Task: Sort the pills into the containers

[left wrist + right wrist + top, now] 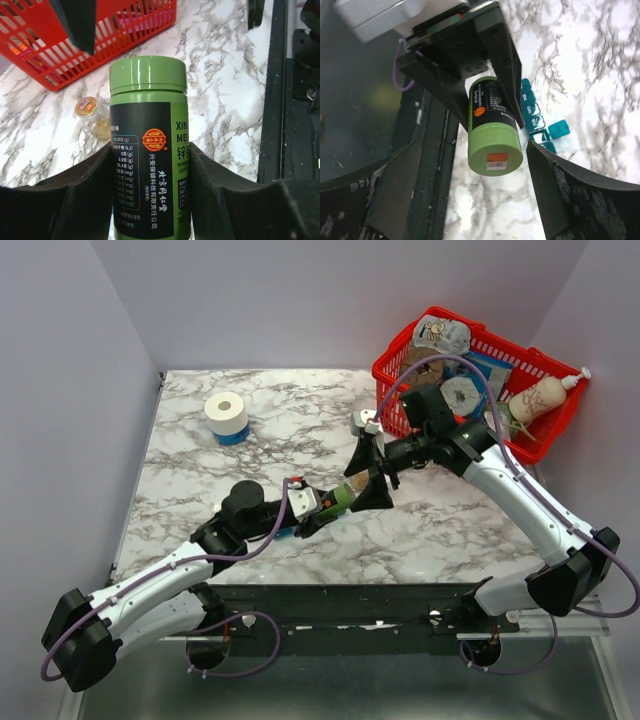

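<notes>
My left gripper (150, 200) is shut on a green pill bottle (147, 150) with a black label and holds it above the table, cap pointing at the right arm. It shows in the top view (338, 502) too. My right gripper (472, 147) is open, with a finger on each side of the bottle's cap (495, 150) and a gap on both sides. In the top view it is at mid-table (372, 480). The teal pill organiser (534, 117) lies on the marble under the bottle, some lids open. No loose pills show.
A red mesh basket (560, 430) full of goods stands at the back right, also in the left wrist view (100, 45). A small glass jar with a gold lid (92, 117) stands on the marble before it. A white roll on a blue base (226, 415) sits at the back left.
</notes>
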Tool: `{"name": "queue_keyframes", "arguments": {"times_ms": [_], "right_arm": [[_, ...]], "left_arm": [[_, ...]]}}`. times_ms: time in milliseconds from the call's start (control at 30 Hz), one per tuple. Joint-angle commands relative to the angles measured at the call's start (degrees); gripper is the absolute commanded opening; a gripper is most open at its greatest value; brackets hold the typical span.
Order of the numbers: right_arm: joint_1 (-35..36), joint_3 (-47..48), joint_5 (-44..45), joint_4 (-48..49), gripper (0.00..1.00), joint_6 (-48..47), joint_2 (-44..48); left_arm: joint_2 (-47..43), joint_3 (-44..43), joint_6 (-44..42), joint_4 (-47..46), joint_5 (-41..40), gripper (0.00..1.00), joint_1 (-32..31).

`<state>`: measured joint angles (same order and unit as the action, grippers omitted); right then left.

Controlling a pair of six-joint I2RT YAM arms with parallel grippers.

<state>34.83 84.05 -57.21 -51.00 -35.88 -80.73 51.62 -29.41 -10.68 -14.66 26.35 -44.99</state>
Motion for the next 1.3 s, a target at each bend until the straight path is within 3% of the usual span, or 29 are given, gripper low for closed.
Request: {"name": "queue_keyframes", "arguments": {"times_ms": [0, 133, 233, 500, 767, 1000, 1133, 1233, 1267], "right_arm": [[0.41, -1.51, 7.01, 9.16, 0.95, 27.93, 0.93], [0.24, -3.80, 6.07, 11.36, 0.96, 38.84, -0.57], [0.24, -5.74, 4.13, 13.38, 0.95, 41.50, -1.45], [0.24, -6.00, 1.75, 13.83, 0.87, 43.35, -3.20], [0.24, -5.22, 10.88, 12.86, 0.92, 41.07, -4.61], [0.15, -5.03, 8.97, 13.03, 0.89, 41.59, -5.05], [0.15, -5.48, 3.52, 14.79, 0.74, 43.61, -5.31], [0.15, -5.21, -2.01, 15.76, 0.48, 43.79, -5.58], [0.15, -5.04, -3.07, 16.02, 0.32, 43.44, -5.67]], "left_arm": [[-2.48, 0.23, -2.68, -1.25, -3.84, 0.00, 0.17], [-2.13, 0.23, -2.16, -2.04, -4.20, 0.00, 0.17], [-2.40, 0.58, -1.63, -3.10, -5.08, 0.00, 0.17], [-2.13, 0.58, -1.45, -4.07, -5.78, 0.00, 0.17], [-3.63, 1.19, -1.28, -3.98, -5.78, 0.00, 0.17], [-4.68, 2.07, -1.10, -4.42, -6.40, 0.00, 0.17], [-4.24, 1.99, -1.19, -4.59, -6.40, 0.00, 0.17], [-4.07, 1.81, -1.28, -4.77, -6.05, 0.00, 0.17], [-4.07, 1.72, -1.36, -4.33, -5.87, 0.00, 0.17]]}}
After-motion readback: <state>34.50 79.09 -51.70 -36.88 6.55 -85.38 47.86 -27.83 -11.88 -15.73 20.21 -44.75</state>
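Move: The green bottle's cap, in the left hand's grip at the body, sits just off the right fingertips: about 1 cm ahead, 2 cm left and 3 cm below. From the right hand the teal pill organizer lies some 3 cm ahead and 10 cm left, the small amber jar 12 cm ahead and 1 cm right, both well below on the table. From the left hand the cap is about 2 cm ahead, 4 cm right and 2 cm up. The open right hand rolls back about 40 degrees, reaches some 4 cm down-forward-left, and closes on the bottle's cap. ##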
